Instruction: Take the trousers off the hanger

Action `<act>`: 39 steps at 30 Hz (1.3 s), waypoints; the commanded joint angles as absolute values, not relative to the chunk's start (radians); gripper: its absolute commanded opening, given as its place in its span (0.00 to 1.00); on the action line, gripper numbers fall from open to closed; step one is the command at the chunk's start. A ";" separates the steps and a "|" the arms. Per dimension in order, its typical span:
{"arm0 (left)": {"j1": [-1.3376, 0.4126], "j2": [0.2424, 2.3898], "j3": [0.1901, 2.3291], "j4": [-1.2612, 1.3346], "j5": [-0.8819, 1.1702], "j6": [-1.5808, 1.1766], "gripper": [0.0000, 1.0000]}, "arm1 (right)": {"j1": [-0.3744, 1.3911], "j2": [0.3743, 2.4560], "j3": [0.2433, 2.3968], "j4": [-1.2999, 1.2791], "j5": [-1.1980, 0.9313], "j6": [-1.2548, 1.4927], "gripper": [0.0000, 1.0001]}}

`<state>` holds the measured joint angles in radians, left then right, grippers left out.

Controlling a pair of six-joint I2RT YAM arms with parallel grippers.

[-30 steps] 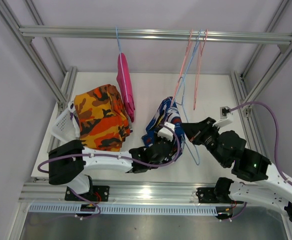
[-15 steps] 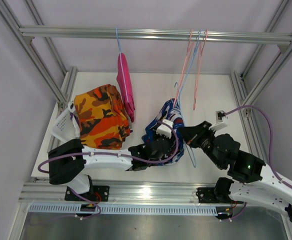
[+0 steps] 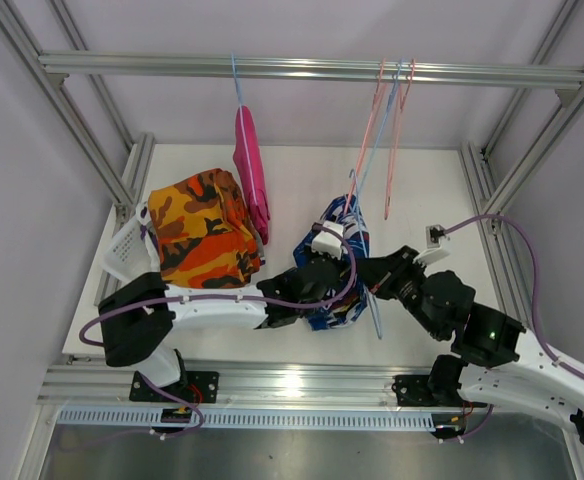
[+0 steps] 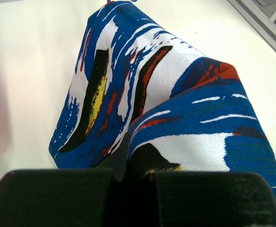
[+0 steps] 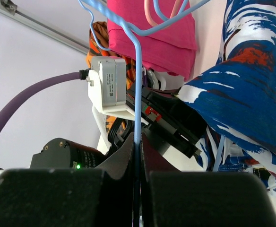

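Observation:
The blue-white-red patterned trousers (image 3: 342, 302) (image 4: 176, 94) hang bunched on a light-blue hanger (image 3: 375, 322) (image 5: 138, 85) low over the table's middle. My left gripper (image 3: 317, 270) (image 4: 126, 163) is shut on a fold of this cloth. From the right, my right gripper (image 3: 372, 280) (image 5: 138, 142) is shut on the hanger's thin wire. Plain pink trousers (image 3: 250, 170) (image 5: 152, 42) hang on another blue hanger from the top rail (image 3: 312, 68). Orange camouflage trousers (image 3: 202, 235) lie piled at the left.
A white basket (image 3: 122, 250) holds the orange pile at the table's left edge. Several empty pink and blue hangers (image 3: 384, 130) dangle from the rail at the right. Aluminium frame posts stand on both sides of the white table (image 3: 422, 190).
My left gripper has closed on the patterned trousers. My right arm has moved left and nearer with the hanger, bringing both grippers close together.

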<state>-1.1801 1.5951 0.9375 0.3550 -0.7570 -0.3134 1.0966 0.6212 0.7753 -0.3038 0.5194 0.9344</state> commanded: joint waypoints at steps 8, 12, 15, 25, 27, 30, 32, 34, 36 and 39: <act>-1.154 1.483 0.991 0.333 -0.747 -0.304 0.00 | 1.112 0.557 0.738 -0.259 0.549 0.962 0.00; -1.155 1.416 0.977 0.266 -0.758 -0.305 0.01 | 1.112 0.522 0.678 -0.261 0.584 0.969 0.00; -1.157 1.345 0.960 0.221 -0.772 -0.287 0.01 | 1.112 0.505 0.649 -0.265 0.612 0.966 0.00; -1.173 1.163 0.982 0.075 -0.825 -0.167 0.01 | 1.114 0.558 0.629 -0.258 0.641 0.953 0.00; -1.177 1.122 0.992 0.055 -0.833 -0.153 0.01 | 1.112 0.566 0.626 -0.252 0.637 0.954 0.00; -1.183 1.066 1.014 0.012 -0.844 -0.127 0.01 | 1.112 0.586 0.629 -0.247 0.638 0.956 0.00; -1.186 1.028 1.029 -0.021 -0.859 -0.089 0.01 | 1.112 0.597 0.630 -0.252 0.647 0.957 0.00; -1.186 1.005 1.038 -0.043 -0.873 -0.074 0.01 | 1.112 0.601 0.629 -0.253 0.653 0.956 0.00; -1.187 0.979 1.054 -0.067 -0.888 -0.061 0.01 | 1.112 0.609 0.630 -0.255 0.660 0.953 0.00; -1.187 0.931 1.077 -0.074 -0.885 -0.034 0.01 | 1.112 0.615 0.630 -0.261 0.670 0.950 0.00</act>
<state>-1.1847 1.0145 0.9760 -0.1463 -0.8272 -0.0868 1.1095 0.6147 0.6281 -0.2909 0.5980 0.9501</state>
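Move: The left hand already pinches the blue trousers, their middle about 2 cm ahead, 2 cm left and 4 cm below it. The part of the blue hanger that the right hand holds is roughly 6 cm back, 4 cm right and 11 cm above the left hand. From the left hand, the pink trousers hang some 17 cm ahead, 18 cm left and 8 cm higher; the orange trousers lie about 8 cm ahead, 32 cm left and 8 cm lower. From the right hand, the blue trousers are roughly 11 cm ahead, 6 cm left and 15 cm below. After a brief pause, the left hand keeps its pinch on the blue trousers and draws them up and left by about 13 cm each way, easing back slightly and tilting its fingers up a little, away from the right hand and towards the side where the pink and orange trousers are. The right hand keeps the blue hanger clamped in its shut fingers and sinks about 6 cm, so that the hanger is held against the pull. ##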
